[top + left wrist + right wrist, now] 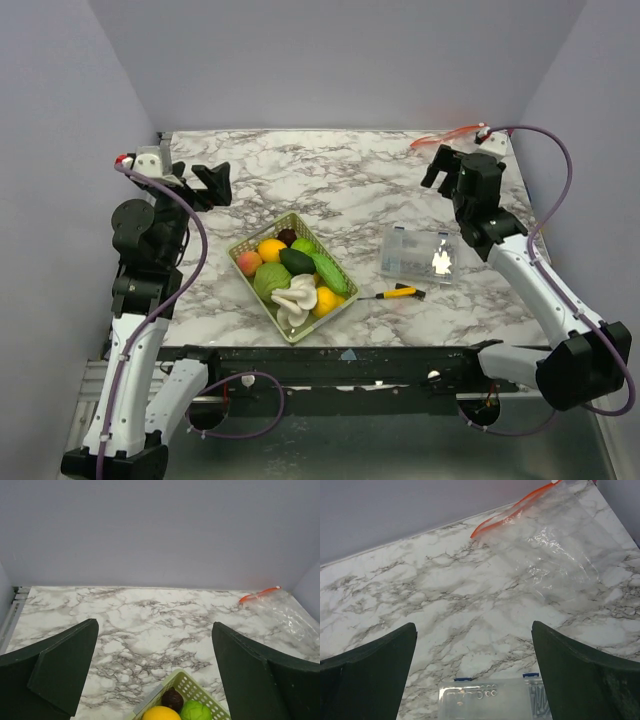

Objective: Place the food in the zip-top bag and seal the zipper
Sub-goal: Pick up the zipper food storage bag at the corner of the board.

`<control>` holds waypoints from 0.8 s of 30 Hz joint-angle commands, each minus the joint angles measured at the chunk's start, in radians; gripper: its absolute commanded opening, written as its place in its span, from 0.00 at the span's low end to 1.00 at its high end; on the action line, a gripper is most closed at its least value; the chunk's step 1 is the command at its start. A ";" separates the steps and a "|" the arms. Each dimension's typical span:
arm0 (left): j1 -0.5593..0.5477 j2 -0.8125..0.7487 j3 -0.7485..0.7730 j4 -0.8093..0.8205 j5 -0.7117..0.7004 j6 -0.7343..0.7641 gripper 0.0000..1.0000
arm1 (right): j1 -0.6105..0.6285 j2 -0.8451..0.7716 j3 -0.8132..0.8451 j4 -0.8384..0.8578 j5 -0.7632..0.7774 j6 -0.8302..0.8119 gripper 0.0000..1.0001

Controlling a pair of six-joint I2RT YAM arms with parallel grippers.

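The food (290, 272) lies heaped in a pale green mesh basket (258, 231): orange, green, peach-red, yellow, dark purple and white pieces. The left wrist view catches an orange fruit (161, 713), a dark purple piece (172, 698) and a green one (196, 711). The zip-top bag (550, 545) lies flat and empty at the back right, its red-orange zipper (512, 507) (450, 134) along the far mouth. My left gripper (212, 185) (155, 625) hangs open behind the basket. My right gripper (445, 170) (473, 627) hangs open just in front of the bag.
A rigid clear plastic box (418, 255) (490, 700) with small hardware sits right of the basket. A yellow-and-black screwdriver (398, 292) lies near the front edge. Grey walls close in the marble table on three sides.
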 commanded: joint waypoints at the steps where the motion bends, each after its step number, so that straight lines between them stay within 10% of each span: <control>1: -0.024 0.031 -0.005 -0.025 0.091 0.014 0.99 | -0.001 0.033 -0.002 0.044 0.101 0.000 1.00; 24: -0.222 0.211 0.044 -0.107 0.176 0.017 0.99 | -0.063 0.774 0.571 0.073 0.272 0.286 1.00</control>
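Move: The zip bag lies flat in the board's far right corner, its middle about 18 cm ahead of the right hand, 12 cm to its right and some 26 cm below. The near end of its orange zipper is about 22 cm ahead and barely to the right. The clear parts box sits back about 11 cm and 3 cm left. From the left hand the bag is roughly 27 cm ahead and 63 cm right; the food basket is about 8 cm back and 12 cm right, both far below. Forward and down goes the right hand towards the zip bag, sinking at first, then speeding outward about 14 cm in all while it turns clockwise some 15 degrees, fingers still wide open and touching nothing. The left hand, also open, swings right and down about 9 cm each way towards the food basket, its fingers tipping down and turning clockwise. ##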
